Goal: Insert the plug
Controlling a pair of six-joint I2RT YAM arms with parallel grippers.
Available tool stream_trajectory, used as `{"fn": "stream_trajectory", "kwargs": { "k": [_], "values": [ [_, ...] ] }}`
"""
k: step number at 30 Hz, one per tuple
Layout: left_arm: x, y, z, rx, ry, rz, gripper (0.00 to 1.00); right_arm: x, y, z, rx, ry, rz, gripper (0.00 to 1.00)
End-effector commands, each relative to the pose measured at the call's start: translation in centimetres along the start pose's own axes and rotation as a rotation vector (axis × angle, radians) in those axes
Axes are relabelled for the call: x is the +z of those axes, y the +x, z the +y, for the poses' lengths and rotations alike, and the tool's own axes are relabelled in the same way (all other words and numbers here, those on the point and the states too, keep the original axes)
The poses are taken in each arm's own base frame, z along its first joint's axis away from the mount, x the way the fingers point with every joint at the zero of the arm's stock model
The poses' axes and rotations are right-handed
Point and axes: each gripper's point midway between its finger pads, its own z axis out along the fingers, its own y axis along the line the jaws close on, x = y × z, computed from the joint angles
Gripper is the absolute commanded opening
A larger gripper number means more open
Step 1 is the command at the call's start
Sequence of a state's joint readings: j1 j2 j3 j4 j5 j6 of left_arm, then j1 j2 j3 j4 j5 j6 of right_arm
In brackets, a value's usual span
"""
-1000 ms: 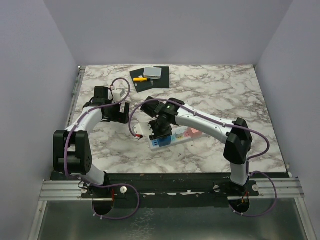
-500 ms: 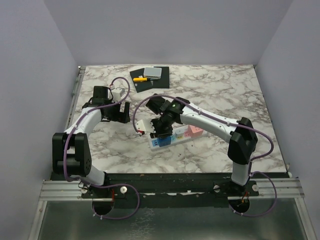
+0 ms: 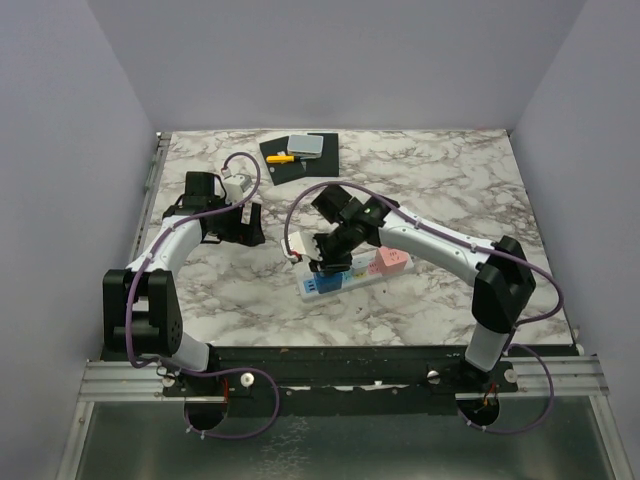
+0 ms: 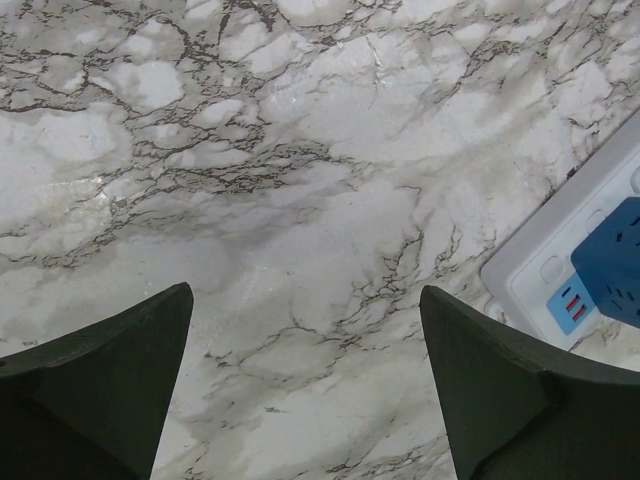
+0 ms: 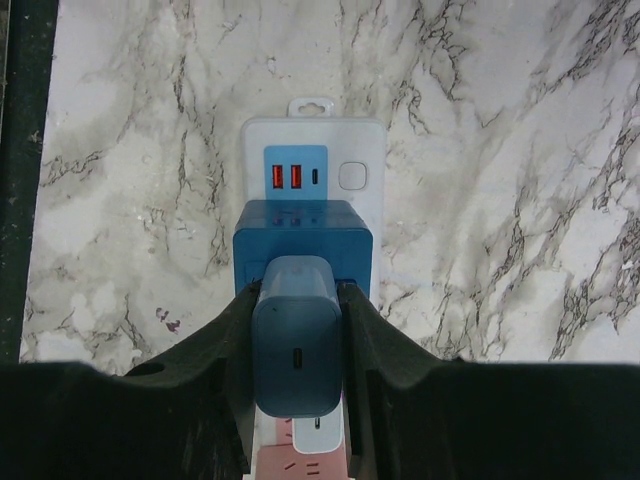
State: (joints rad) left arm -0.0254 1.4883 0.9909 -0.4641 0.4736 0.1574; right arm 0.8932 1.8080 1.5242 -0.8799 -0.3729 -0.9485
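Observation:
The plug [image 5: 296,340] is a blue-grey charger block with a small port on its top face. My right gripper [image 5: 296,298] is shut on its two sides. It sits directly over the blue socket block [image 5: 303,232] of the white power strip [image 5: 362,140]; its pins are hidden, so I cannot tell how deep it sits. From above, the right gripper [image 3: 330,262] stands over the strip's [image 3: 322,286] left end. My left gripper [image 4: 305,295] hangs open over bare marble, with the strip's corner [image 4: 545,270] at its right. In the top view the left gripper [image 3: 245,226] is left of the strip.
A pink socket section [image 3: 385,263] forms the strip's right end. A black mat [image 3: 318,160] at the back of the table carries a grey block [image 3: 307,146] and a yellow item [image 3: 282,158]. Purple cables loop off both wrists. Walls close in the left, back and right.
The right arm's elbow and forearm have swung to the right while its gripper stayed over the strip's blue end with the plug. The left arm has hardly moved.

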Motion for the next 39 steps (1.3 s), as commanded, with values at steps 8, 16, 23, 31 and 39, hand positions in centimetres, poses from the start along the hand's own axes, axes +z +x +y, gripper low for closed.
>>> {"fn": "stream_trajectory", "kwargs": {
  "k": [8, 16, 23, 31, 39],
  "values": [
    [-0.7, -0.4, -0.9, 0.001, 0.045, -0.006, 0.95, 3.6, 6.3, 5.6, 0.106, -0.233, 0.094, 0.01],
    [-0.9, -1.1, -0.8, 0.005, 0.037, -0.013, 0.94, 4.2, 7.4, 6.2, 0.116, -0.243, 0.100, 0.01],
    [-1.1, -1.7, -0.5, 0.008, 0.018, -0.018, 0.99, 3.4, 6.6, 4.5, 0.114, -0.169, 0.099, 0.21],
    [-2.0, -2.5, 0.0, 0.042, -0.023, -0.032, 0.99, 0.4, 3.5, 0.3, 0.079, -0.007, 0.051, 1.00],
    [-2.7, -3.8, 0.1, 0.052, -0.036, -0.054, 0.99, -4.0, -0.4, -2.9, 0.085, 0.167, -0.055, 1.00]
  ]
}}
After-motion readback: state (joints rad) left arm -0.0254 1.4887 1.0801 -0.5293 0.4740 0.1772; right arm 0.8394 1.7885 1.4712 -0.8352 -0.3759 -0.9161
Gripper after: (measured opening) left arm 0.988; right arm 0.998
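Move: My right hand holds the light-blue plug on top of the blue cube adapter, whose middle is some 5 cm straight below it. At about the cube's height, the white plug sits roughly 9 cm to the right and 2 cm farther out, and the pink cube about 14 cm right and 4 cm farther out. From my left hand, the blue cube lies about 18 cm right, 11 cm back and 4 cm lower. Still pinching the light-blue plug, I bear down about 1 cm onto the blue cube and tip my right fingertips some 5 degrees farther left. Then I open wide, let go of the plug and shift nearly 2 cm right and slightly down, before starting to rise and drift forward. My empty left hand eases back a touch, then lifts about 2.5 cm. ##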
